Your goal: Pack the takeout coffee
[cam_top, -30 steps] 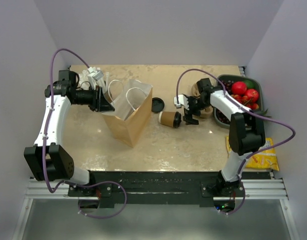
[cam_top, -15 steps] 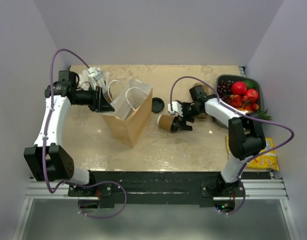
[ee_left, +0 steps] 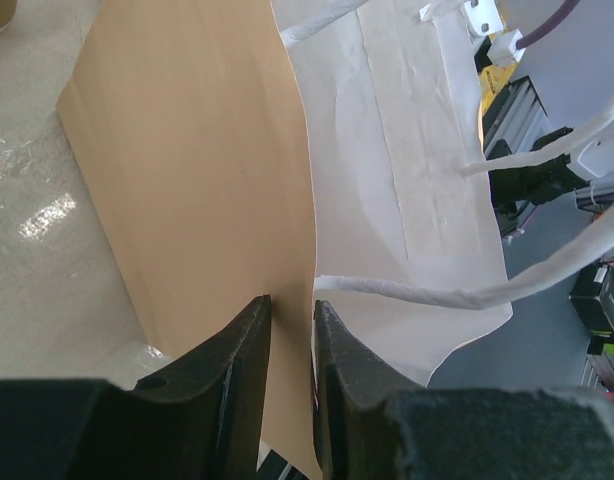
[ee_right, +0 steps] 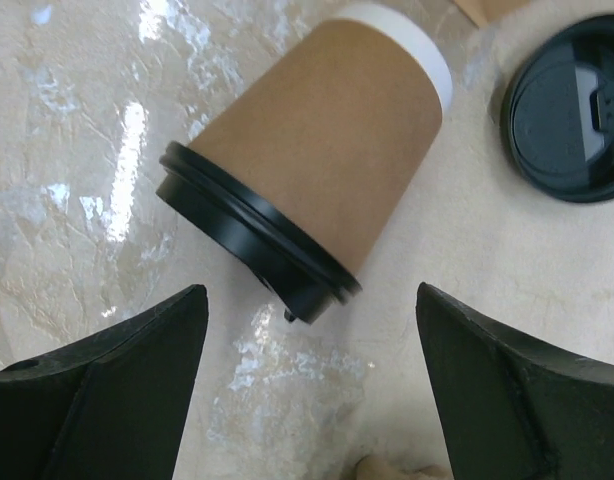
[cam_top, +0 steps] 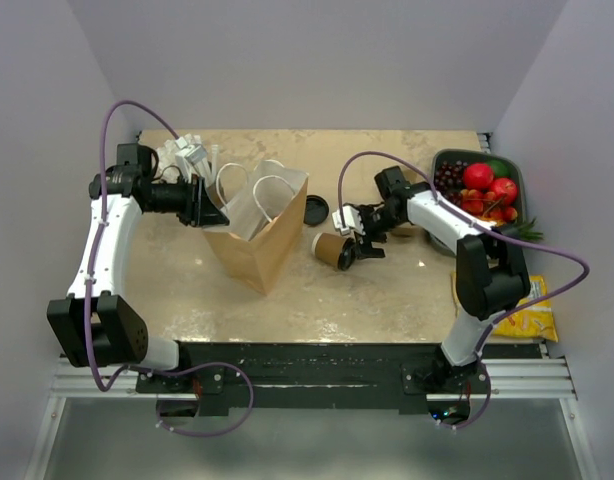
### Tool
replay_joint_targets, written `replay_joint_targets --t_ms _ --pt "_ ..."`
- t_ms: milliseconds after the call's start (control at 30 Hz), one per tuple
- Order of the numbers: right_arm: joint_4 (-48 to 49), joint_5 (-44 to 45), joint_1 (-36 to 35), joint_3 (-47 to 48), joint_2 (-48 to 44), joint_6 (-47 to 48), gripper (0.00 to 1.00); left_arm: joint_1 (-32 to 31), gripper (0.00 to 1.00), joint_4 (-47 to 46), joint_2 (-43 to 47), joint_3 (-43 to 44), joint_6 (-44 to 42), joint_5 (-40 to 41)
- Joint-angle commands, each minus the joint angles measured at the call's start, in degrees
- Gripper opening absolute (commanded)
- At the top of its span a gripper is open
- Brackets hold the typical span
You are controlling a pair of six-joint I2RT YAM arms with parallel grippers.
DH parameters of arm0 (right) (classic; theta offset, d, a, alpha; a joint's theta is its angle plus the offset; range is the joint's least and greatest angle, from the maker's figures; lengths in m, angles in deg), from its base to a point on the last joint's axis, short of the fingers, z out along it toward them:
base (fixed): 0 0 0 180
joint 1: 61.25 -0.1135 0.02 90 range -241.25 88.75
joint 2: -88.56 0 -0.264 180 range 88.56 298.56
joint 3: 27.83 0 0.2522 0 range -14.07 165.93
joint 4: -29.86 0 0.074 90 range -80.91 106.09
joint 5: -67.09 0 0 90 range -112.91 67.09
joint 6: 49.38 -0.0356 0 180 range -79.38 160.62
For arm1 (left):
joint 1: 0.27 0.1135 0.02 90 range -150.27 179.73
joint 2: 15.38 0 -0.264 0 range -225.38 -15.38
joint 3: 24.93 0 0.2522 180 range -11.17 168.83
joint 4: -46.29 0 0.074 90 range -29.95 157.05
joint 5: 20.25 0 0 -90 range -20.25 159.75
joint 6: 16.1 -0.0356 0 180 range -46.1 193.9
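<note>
The takeout coffee (cam_top: pixel 330 250), a kraft-brown cup with a black lid, lies on its side on the table just right of the brown paper bag (cam_top: pixel 257 240). In the right wrist view the coffee (ee_right: pixel 307 190) points its lid down and to the left. My right gripper (cam_top: pixel 355 244) is open, and its fingers reach either side of the lid end (ee_right: pixel 309 300) without touching it. My left gripper (cam_top: pixel 209 208) is shut on the bag's top edge, with the paper wall (ee_left: pixel 187 150) pinched between its jaws (ee_left: pixel 292 303). The bag stands upright with its mouth open.
A loose black lid (cam_top: pixel 315 209) lies flat just behind the coffee, also in the right wrist view (ee_right: pixel 572 125). A dark tray of fruit (cam_top: pixel 477 190) sits at the far right, a yellow snack packet (cam_top: pixel 527 312) near the right front, and a cup of white straws (cam_top: pixel 187 155) behind the bag.
My right gripper has moved left up to the coffee's lid end. The cup has shifted slightly left and nearer and turned a little. The left arm and the bag have stayed still.
</note>
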Motion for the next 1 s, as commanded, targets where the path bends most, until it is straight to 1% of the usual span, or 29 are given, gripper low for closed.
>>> replay_joint_targets --t_ms 0,133,167,233,267,367,467,533,633,767,833,867,967 --pt "-1.6 -3.2 -2.5 2.8 0.6 2.6 0.84 0.2 0.29 -0.2 1.6 -0.5 -0.6 0.0" --pt "-1.9 -2.8 -3.5 3.6 1.0 3.0 0.78 0.2 0.29 -0.3 1.9 -1.1 -0.6 0.2" --pt "-2.0 -2.5 -3.7 3.7 1.1 3.0 0.72 0.2 0.29 -0.3 2.0 -1.2 -0.6 0.1" --pt "-2.7 -1.6 -4.0 4.0 1.1 3.1 0.67 0.2 0.29 -0.3 2.2 -1.5 -0.6 0.1" --pt "-3.1 -1.1 -4.0 4.2 1.1 3.2 0.61 0.3 0.29 -0.2 2.3 -1.4 -0.6 0.1" --pt "-3.9 -0.1 -3.9 4.3 1.0 3.0 0.54 0.2 0.29 -0.3 2.4 -1.5 -0.6 0.0" --pt "-3.7 0.1 -3.9 3.7 -0.2 2.5 0.49 0.3 0.29 -0.6 2.2 -1.6 -0.6 -0.4" --pt "-3.2 0.2 -3.9 3.4 -0.8 2.0 0.48 0.2 0.28 -0.9 2.1 -1.4 -0.5 -0.6" --pt "-4.1 0.2 -4.0 4.7 -1.1 -0.1 0.43 0.2 0.28 -0.9 1.9 -1.2 -0.5 -0.9" --pt "-6.8 -0.4 -3.9 8.1 0.7 -5.8 0.35 0.2 0.28 -1.2 1.8 -1.4 -0.6 -1.6" --pt "-8.4 -1.4 -4.0 10.0 1.0 -8.0 0.33 0.2 0.28 -1.6 1.8 -1.5 -0.6 -2.1" --pt "-8.7 -1.5 -4.0 10.4 1.1 -10.7 0.32 0.2 0.28 -1.7 1.8 -1.6 -0.7 -2.2" --pt "-11.3 -2.8 -4.0 12.7 1.5 -14.0 0.31 0.2 0.28 -2.0 1.8 -1.5 -0.6 -2.9"
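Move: The lidded coffee cup lies on its side just beyond the right fingertips, its middle about 6 cm to the right hand's left, level with it fore and aft and some 3 cm lower, lid end nearest. The loose lid is roughly 10 cm ahead and 10 cm left, the paper bag's middle about 23 cm left and 2 cm ahead, the carrier 13 cm ahead and 10 cm right. From the left hand, still gripping the bag's edge, the cup is about 24 cm right and 4 cm ahead. The cup's lidded end is taken between the right fingers: the open hand slides about 2.5 cm left towards the bag, drawing back slightly, and its fingers close from nearly wide to about a third, pinching the near edge of the lid. It then rises about 3 cm with the cup's end in its grip. ##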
